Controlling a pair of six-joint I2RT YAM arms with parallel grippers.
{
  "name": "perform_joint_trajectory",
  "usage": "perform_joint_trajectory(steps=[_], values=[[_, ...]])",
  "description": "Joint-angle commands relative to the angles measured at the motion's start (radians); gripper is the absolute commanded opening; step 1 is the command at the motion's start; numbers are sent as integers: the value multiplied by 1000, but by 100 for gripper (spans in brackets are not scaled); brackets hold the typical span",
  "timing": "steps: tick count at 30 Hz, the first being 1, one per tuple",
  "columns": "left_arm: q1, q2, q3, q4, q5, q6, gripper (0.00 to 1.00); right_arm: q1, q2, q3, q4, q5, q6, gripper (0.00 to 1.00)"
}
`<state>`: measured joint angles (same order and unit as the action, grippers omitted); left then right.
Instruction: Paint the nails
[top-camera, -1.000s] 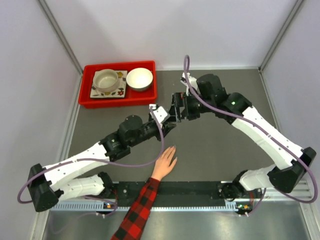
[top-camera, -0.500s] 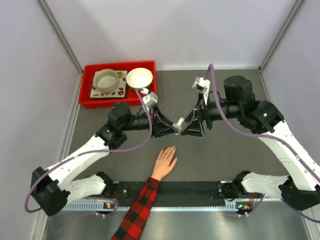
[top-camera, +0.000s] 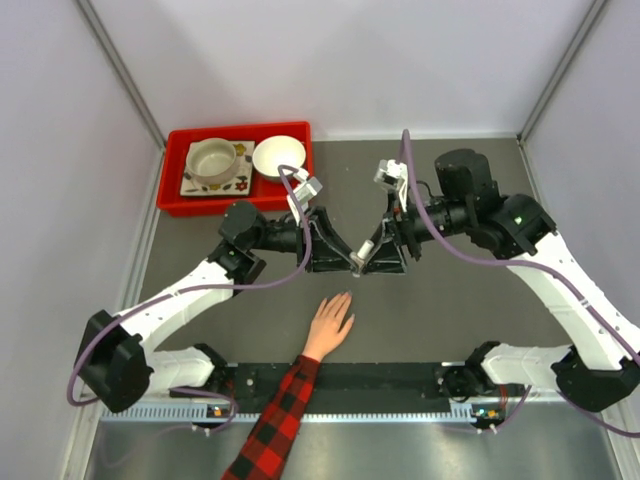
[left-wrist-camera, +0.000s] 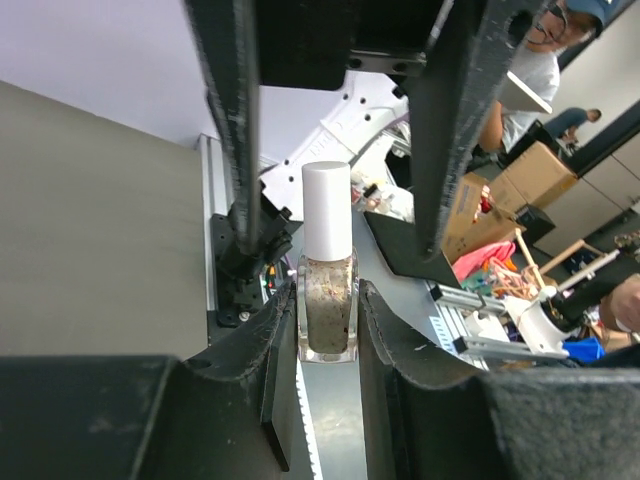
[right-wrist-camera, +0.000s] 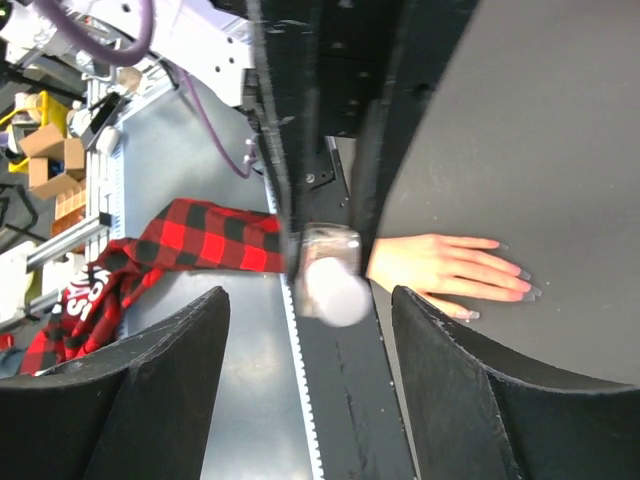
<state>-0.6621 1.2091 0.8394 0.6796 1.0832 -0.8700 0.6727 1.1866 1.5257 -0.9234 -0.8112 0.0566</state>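
My left gripper (left-wrist-camera: 328, 335) is shut on a small glass nail polish bottle (left-wrist-camera: 327, 318) with a white cap (left-wrist-camera: 327, 208), held in the air above the table's middle (top-camera: 362, 256). My right gripper (right-wrist-camera: 310, 296) faces it head-on. Its jaws stand apart on either side of the cap (right-wrist-camera: 337, 291) without touching it. Below the bottle a light-skinned hand (top-camera: 332, 322) in a red-and-black plaid sleeve (top-camera: 275, 420) lies flat, palm down. Its pale nails (right-wrist-camera: 527, 292) show in the right wrist view, pointing away from the near edge.
A red tray (top-camera: 269, 193) at the back left holds a white bowl (top-camera: 279, 157) and a cup on a flowered plate (top-camera: 213, 160). A black rail (top-camera: 380, 378) runs along the near edge by the arm bases. Grey walls close in both sides.
Both grippers have swung round and come up toward the table's middle, meeting tip to tip above the hand. The right jaws have narrowed around the cap. The hand has stayed still.
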Motion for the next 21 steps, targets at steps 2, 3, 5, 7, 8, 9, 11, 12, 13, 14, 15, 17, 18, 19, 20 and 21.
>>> perform_joint_trajectory(steps=[2, 3, 5, 7, 8, 9, 11, 12, 13, 14, 15, 17, 18, 19, 20, 21], values=[[-5, -25, 9, 74, 49, -1, 0, -4, -8, 24, 21, 59, -14, 66], [-5, -25, 12, 63, 52, 8, 0, -8, -5, 28, 21, 61, -9, 66], [-5, -19, 7, 57, 55, 17, 0, -10, -1, 37, 28, 46, -1, 64], [-5, -10, 7, 57, 63, 19, 0, -13, 8, 47, 29, 20, -4, 52], [-5, -10, 7, 57, 64, 20, 0, -13, 11, 51, 28, 11, -6, 50], [-5, -10, 7, 57, 66, 20, 0, -12, 16, 53, 26, 0, -6, 49], [-5, -6, 12, 57, 72, 20, 0, -12, 25, 56, 29, -29, -11, 49], [-7, -8, 13, 57, 75, 20, 0, -12, 27, 57, 34, -35, -11, 50], [-7, -6, 15, 57, 78, 20, 0, -12, 30, 54, 38, -42, -9, 50], [-7, -5, 17, 57, 83, 22, 0, -12, 33, 56, 41, -48, -9, 50], [-7, 0, 18, 54, 84, 23, 0, -12, 36, 57, 47, -54, -8, 49], [-7, 3, 23, 48, 89, 29, 0, -12, 51, 63, 46, -78, -6, 44], [-7, 4, 26, 48, 89, 29, 0, -12, 54, 65, 43, -82, -5, 38], [-7, 4, 29, 34, 89, 40, 0, -13, 54, 64, 43, -80, -1, 33], [-7, 3, 33, 14, 80, 58, 0, -13, 59, 62, 44, -75, 2, 27], [-7, -3, 58, -44, 67, 137, 0, -12, 62, 59, 46, -72, 8, 13]])
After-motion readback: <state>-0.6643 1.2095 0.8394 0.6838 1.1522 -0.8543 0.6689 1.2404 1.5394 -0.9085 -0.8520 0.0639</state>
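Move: The left gripper already holds the glass bottle by its body, and the white cap stands about 2 cm ahead of that hand point, 1 cm to its right and 2 cm above. From the right gripper, open around the cap, the cap is roughly 2 cm ahead, 1 cm left and level; the bottle body is about level ahead, some 2 cm left and 2 cm lower. The model hand lies some 5 cm ahead of the left gripper, 4 cm left and 32 cm below. Close the right fingers around the white cap, from about two-thirds open to under a third, while easing that gripper about 1 cm left and a little forward, in towards the bottle. Keep the left gripper's hold on the glass body and draw it back about 1 cm, centring the cap between the right fingers. ##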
